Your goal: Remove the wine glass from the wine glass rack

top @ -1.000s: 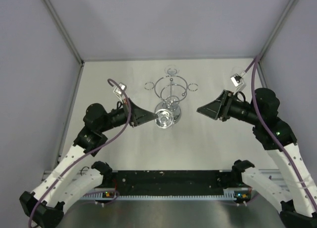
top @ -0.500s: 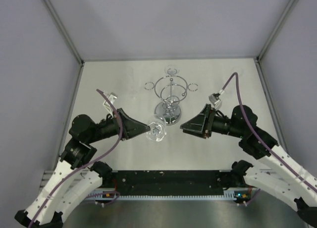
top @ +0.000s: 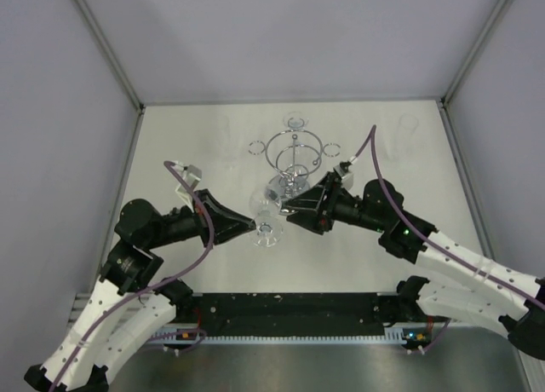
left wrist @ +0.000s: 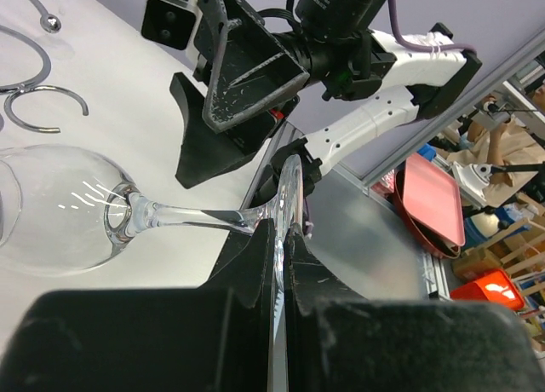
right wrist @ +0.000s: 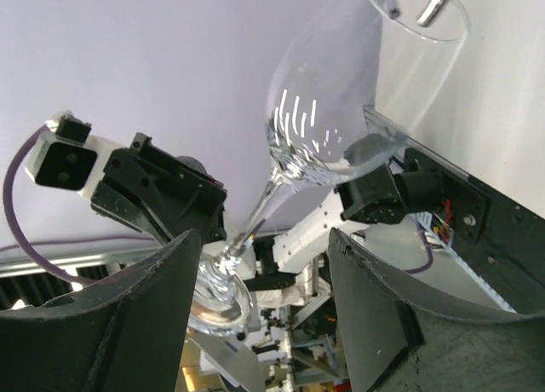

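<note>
The wine glass (top: 262, 208) is clear and hangs tilted in the air, off the chrome wine glass rack (top: 294, 153). My left gripper (top: 254, 227) is shut on the glass's round foot (top: 267, 234). In the left wrist view the foot (left wrist: 288, 187) sits edge-on between my fingers, and the stem (left wrist: 187, 215) and bowl (left wrist: 51, 213) stretch left. My right gripper (top: 286, 210) is open, close to the glass. In the right wrist view the bowl (right wrist: 315, 111) and stem (right wrist: 255, 209) lie just ahead of my spread fingers (right wrist: 145, 324), untouched.
The rack's wire ring loops (left wrist: 43, 111) stand just behind the glass, with its mirrored base (top: 285, 192) partly hidden by my right gripper. Grey walls enclose the table on three sides. A black rail (top: 289, 311) runs along the near edge.
My left gripper has drawn the glass away from the rack toward the near side. My right arm has swung left, and its open jaws have come up to the glass.
</note>
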Controlling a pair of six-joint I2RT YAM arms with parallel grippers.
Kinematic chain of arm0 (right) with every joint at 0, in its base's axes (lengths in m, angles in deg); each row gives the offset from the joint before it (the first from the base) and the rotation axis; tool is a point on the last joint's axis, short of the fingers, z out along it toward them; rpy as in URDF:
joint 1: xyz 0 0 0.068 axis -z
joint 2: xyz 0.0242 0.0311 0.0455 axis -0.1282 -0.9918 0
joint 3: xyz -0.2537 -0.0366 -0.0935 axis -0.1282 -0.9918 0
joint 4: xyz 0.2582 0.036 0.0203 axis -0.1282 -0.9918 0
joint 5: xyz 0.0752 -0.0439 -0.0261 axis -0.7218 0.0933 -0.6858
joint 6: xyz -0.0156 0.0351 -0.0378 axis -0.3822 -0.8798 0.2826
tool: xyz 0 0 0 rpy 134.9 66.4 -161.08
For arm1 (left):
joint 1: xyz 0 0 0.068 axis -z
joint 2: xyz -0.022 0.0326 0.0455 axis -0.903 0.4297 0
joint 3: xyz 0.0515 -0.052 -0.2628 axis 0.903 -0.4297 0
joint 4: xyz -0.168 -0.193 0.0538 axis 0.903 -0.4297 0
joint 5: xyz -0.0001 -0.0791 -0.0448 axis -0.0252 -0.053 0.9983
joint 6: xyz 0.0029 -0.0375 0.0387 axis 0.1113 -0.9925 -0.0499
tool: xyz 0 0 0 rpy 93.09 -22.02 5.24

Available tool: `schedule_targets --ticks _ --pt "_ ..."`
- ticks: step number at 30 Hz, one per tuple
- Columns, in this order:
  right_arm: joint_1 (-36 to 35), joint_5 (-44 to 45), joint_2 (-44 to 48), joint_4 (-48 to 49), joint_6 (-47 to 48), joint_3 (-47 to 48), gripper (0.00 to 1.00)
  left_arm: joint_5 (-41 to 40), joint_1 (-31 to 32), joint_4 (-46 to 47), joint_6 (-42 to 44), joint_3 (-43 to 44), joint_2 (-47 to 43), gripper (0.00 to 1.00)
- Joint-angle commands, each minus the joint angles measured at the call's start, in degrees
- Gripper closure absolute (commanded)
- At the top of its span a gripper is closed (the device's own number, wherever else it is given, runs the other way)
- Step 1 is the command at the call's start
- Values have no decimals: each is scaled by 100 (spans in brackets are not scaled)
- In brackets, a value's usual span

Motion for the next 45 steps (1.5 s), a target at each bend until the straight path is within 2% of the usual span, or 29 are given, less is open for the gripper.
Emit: schedule_targets --ticks 1,10,23,26,31,39,43,45 --pt "-257 165 -383 839 -415 367 38 191 28 543 462 293 -121 100" --pt "-776 393 -929 998 -398 806 38 148 28 306 769 354 -253 100" --pt "-1233 438 -1342 1148 -416 1140 46 95 28 192 1086 442 -438 100" --pt "-1295 446 -1421 1165 -390 1211 53 121 28 174 1086 477 -438 100" --pt "-1330 438 -1465 1192 -381 1255 71 77 28 139 1121 530 -482 100" --pt "-1339 403 -1448 1279 -398 1237 86 130 28 262 1077 495 -535 100" --pt "-1339 385 -1439 1341 -407 1229 100 165 28 280 1042 433 -561 100" --pt "-1339 376 -1448 1385 -416 1229 100 165 19 280 1033 381 -596 100"
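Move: The left hand already pinches the wine glass by its foot, with the stem about 3 cm to its right, 2 cm ahead and 3 cm below. From the open right hand that stem lies some 6 cm left, 2 cm back and 1 cm above. The glass bowl is about 6 cm left of the right hand, 2 cm ahead and 3 cm lower; the rack stands roughly 14 cm straight ahead, its middle some 14 cm below. Right hand reaches about 8 cm left, slightly back and up, pinching the stem; left keeps the foot, tilting. ##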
